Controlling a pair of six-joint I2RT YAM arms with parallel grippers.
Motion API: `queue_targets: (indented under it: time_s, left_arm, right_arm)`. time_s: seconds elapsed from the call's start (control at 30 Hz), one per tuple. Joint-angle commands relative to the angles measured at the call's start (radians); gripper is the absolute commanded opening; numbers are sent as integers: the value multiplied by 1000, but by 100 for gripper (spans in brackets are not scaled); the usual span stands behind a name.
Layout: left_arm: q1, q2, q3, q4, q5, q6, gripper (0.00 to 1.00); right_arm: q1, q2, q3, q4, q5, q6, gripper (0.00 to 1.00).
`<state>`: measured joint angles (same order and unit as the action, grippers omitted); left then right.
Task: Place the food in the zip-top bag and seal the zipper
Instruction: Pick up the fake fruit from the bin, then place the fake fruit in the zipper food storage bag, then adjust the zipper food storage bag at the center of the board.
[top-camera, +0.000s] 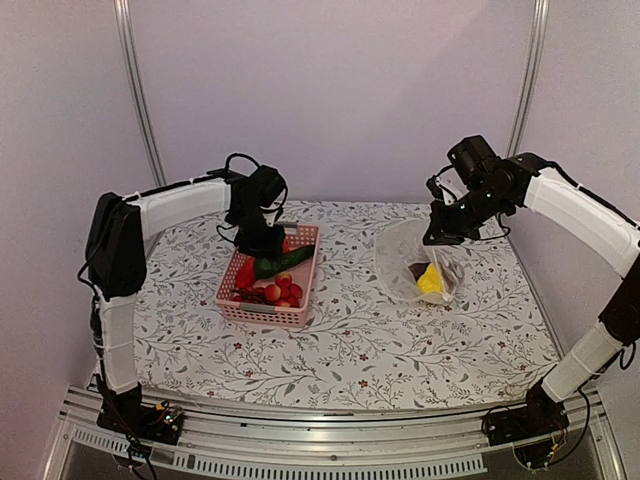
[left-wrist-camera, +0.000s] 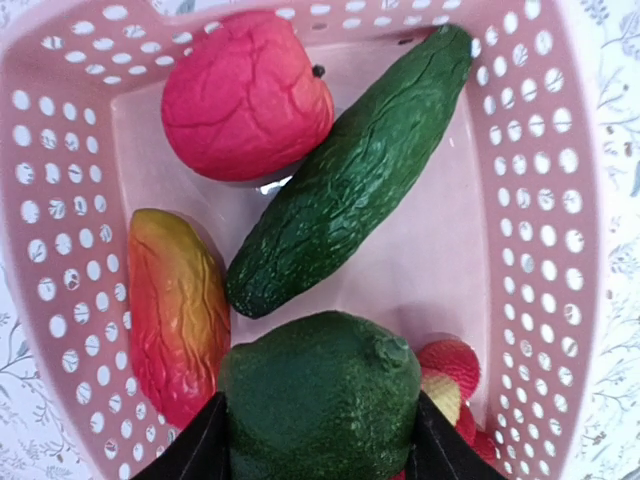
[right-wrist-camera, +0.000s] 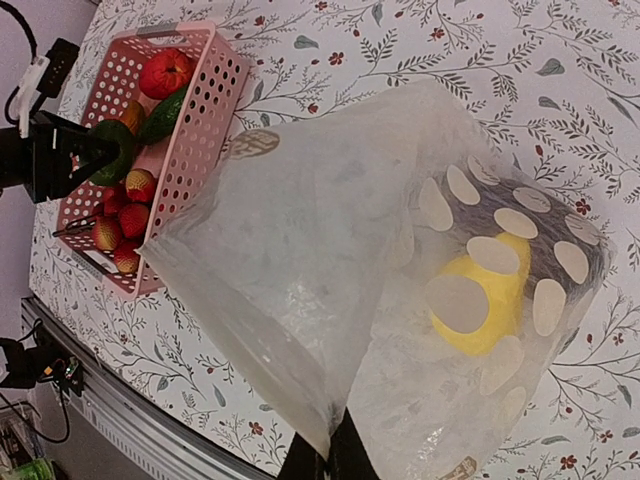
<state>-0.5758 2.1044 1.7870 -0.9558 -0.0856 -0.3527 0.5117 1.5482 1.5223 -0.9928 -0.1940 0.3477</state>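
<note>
My left gripper (top-camera: 262, 243) reaches down into the pink basket (top-camera: 268, 312). Its fingers (left-wrist-camera: 200, 452) press both sides of a round dark green fruit (left-wrist-camera: 320, 400). Around it lie a green cucumber (left-wrist-camera: 350, 170), a red round fruit (left-wrist-camera: 245, 95), a red-orange pepper (left-wrist-camera: 175, 310) and small red pieces (left-wrist-camera: 450, 365). My right gripper (right-wrist-camera: 335, 460) is shut on the mouth edge of the zip-top bag (right-wrist-camera: 330, 260) and holds it up, mouth open towards the basket. The zipper (right-wrist-camera: 240, 345) runs along that edge. A yellow piece (right-wrist-camera: 480, 300) and a dark purple one (right-wrist-camera: 480, 215) lie inside the bag.
The basket (right-wrist-camera: 200, 110) sits left of centre on the floral tablecloth, and the bag (top-camera: 410, 255) lies to its right with about a hand's width between them. Metal frame posts rise at the back corners. A rail runs along the near edge.
</note>
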Motion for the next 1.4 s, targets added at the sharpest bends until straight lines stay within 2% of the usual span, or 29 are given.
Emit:
queue_targets:
  time_s: [0.0,0.13,0.27,0.37,0.47,0.63,0.73,0.9,1.0,1.1,1.2,1.37]
  left_arm:
    - [-4,-159,65,14,49,-52,42]
    - [-48,-289,5,225,189,-75,41]
    - [-128,-415,-128,584,334,-125,39]
    - [-209,-446,-198,794,403,-114,39]
    - [-277,-427,-211,888,430,-103,39]
    - [-374,-366,-212,925,421,-79,38]
    - [-411,-321,-196,906,356,-78,35]
    - [-436,-240,-132,830,210,-97,51]
    - [-437,-202,-115,829,142,-109,65]
    - [-438,-129,3,722,90,-93,76]
    - [-438,-118,85,673,17,-66,82]
    - [-439,-263,-4,727,-18,-53,82]
  right_arm:
    - [18,-38,-1,-5,0,20,0]
    - [34,-37,12,-20,1,30,0]
    - [46,-29,36,-28,-19,42,0]
    - [51,-26,54,-27,-42,56,0]
    - [52,-27,66,-21,-76,70,0]
    - [51,-36,67,3,-139,111,0]
    - [50,-39,74,9,-167,134,0]
    - [51,-47,81,13,-178,150,0]
    - [51,-48,81,18,-185,152,0]
    - [46,-49,76,31,-207,160,0]
    - [31,-50,70,46,-235,172,0]
    - [26,-54,58,67,-249,183,0]
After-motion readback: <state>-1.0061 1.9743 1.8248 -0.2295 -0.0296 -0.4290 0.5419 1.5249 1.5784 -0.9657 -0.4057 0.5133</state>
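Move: The green pepper is already in the left fingers, inside the bin. The bag's mouth, where it is taken, lies about 26 cm to the right of the left hand, 4 cm back and 4 cm higher; the bin's right rim is in the way, 9 cm right, level ahead and in height. The cucumber sits 5 cm ahead and 4 cm right, 4 cm lower. From the right hand, that mouth is some 4 cm ahead, 5 cm left and 9 cm lower. The green pepper is lifted fast out of the bin, close to 28 cm up, as the left hand swings about 26 cm right and back, tipping its fingers over rightward and forward by some 50 degrees. Over the bag's mouth it sinks, edges forward again, then opens and lets the pepper go, rising slightly. The right hand keeps its pinch on the bag's rim, easing left and up towards the left hand and tilting a little. ##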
